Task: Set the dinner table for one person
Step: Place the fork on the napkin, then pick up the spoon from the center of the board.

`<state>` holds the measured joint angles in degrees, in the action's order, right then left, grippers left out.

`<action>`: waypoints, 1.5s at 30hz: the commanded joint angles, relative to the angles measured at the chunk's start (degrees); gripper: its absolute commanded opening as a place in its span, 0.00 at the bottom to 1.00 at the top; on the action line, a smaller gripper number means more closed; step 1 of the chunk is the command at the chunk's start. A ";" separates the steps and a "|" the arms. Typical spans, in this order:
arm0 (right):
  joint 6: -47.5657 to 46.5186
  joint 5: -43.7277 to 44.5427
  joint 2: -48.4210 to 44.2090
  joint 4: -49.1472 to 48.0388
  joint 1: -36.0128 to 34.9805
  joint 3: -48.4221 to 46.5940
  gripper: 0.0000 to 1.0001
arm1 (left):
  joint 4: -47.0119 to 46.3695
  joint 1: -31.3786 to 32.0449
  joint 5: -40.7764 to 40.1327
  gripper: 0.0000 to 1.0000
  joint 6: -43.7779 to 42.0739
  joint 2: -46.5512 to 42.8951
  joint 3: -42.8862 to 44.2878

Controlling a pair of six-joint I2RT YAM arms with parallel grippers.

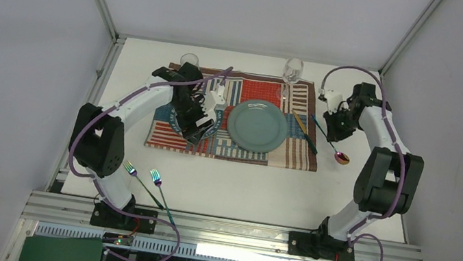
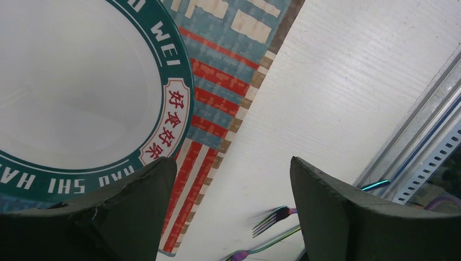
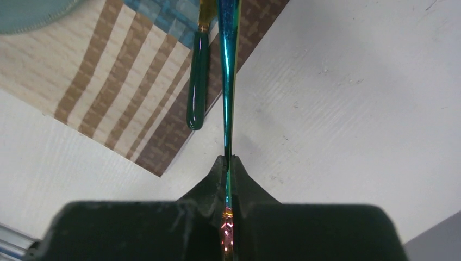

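Observation:
The dinner table (image 1: 241, 187) is a white top carrying a striped patchwork placemat (image 1: 302, 99). A teal plate (image 1: 257, 126) lies at the mat's middle. My left gripper (image 1: 202, 116) hovers open over the mat's left part, above a white dish with a green lettered rim (image 2: 65, 81); nothing is between its fingers (image 2: 141, 206). My right gripper (image 1: 334, 126) is shut on the handle of an iridescent spoon (image 3: 227, 81), whose bowl (image 1: 342, 158) points toward the near right of the mat. A knife with a green handle (image 3: 197, 81) lies on the mat's right edge.
Two iridescent forks (image 1: 132, 174) (image 1: 159, 182) lie on the near left of the table, also seen as forks (image 2: 274, 217) in the left wrist view. A wine glass (image 1: 292, 70) and a second glass (image 1: 188, 60) stand along the mat's far edge. Aluminium rails (image 1: 221, 229) frame the top.

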<state>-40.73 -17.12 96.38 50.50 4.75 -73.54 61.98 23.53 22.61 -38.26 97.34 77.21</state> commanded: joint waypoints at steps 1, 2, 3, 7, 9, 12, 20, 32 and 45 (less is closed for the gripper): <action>-14.61 4.59 -6.61 0.32 -2.30 1.55 0.00 | 0.49 -0.50 0.87 0.79 1.01 0.75 4.28; -16.95 6.52 -7.12 -0.63 -3.00 2.55 0.00 | 0.78 -0.50 0.55 0.78 1.28 1.49 5.06; -19.17 8.05 -7.96 -1.75 -3.46 3.47 0.00 | 0.90 -0.50 0.13 0.78 1.69 2.06 5.81; -25.76 10.27 -8.98 -4.16 -4.58 4.57 0.00 | 1.93 -0.50 -0.85 0.77 3.50 4.91 10.40; -29.78 11.36 -10.26 -6.82 -5.53 6.21 0.00 | 2.90 -0.50 -1.27 0.77 4.46 6.69 13.31; -36.66 12.25 -13.48 -12.15 -7.61 11.99 0.00 | 4.08 -0.50 -2.00 0.77 5.72 9.14 17.10; -49.47 7.91 -16.32 -15.33 -12.41 16.88 0.00 | 6.14 -0.50 -3.84 0.75 7.99 12.69 23.97; -63.90 -0.98 -18.05 -4.71 -21.69 15.72 0.00 | 6.17 -0.63 -5.51 0.75 10.12 13.00 25.27; -83.00 2.57 -14.91 12.13 -24.97 9.51 0.00 | 5.76 -0.77 -5.88 0.75 8.71 9.18 24.13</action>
<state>-113.93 -16.01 80.93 56.07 -20.18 -59.35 68.14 23.29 16.82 -29.21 111.26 101.10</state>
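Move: The right hand, already holding the spoon near its neck, has the napkin's striped right end about 11 cm to its left, 4 cm back and 8 cm below; the knife lies 8 cm left and 2 cm ahead, the grey-green plate 24 cm left and 2 cm ahead. From the empty left hand, the nearer fork lies some 19 cm back, 7 cm left and 9 cm below, the white plate 7 cm ahead, 1 cm left. The right hand keeps its shut grip on the spoon and turns it about 90 degrees counter-clockwise, at first almost on the spot, then while carrying it nearly level some 12 cm left and finally 6 cm back, over the napkin's right end. Meanwhile the left hand, open and empty, goes about 8 cm forward over the white plate, away from the forks, rising slightly. ##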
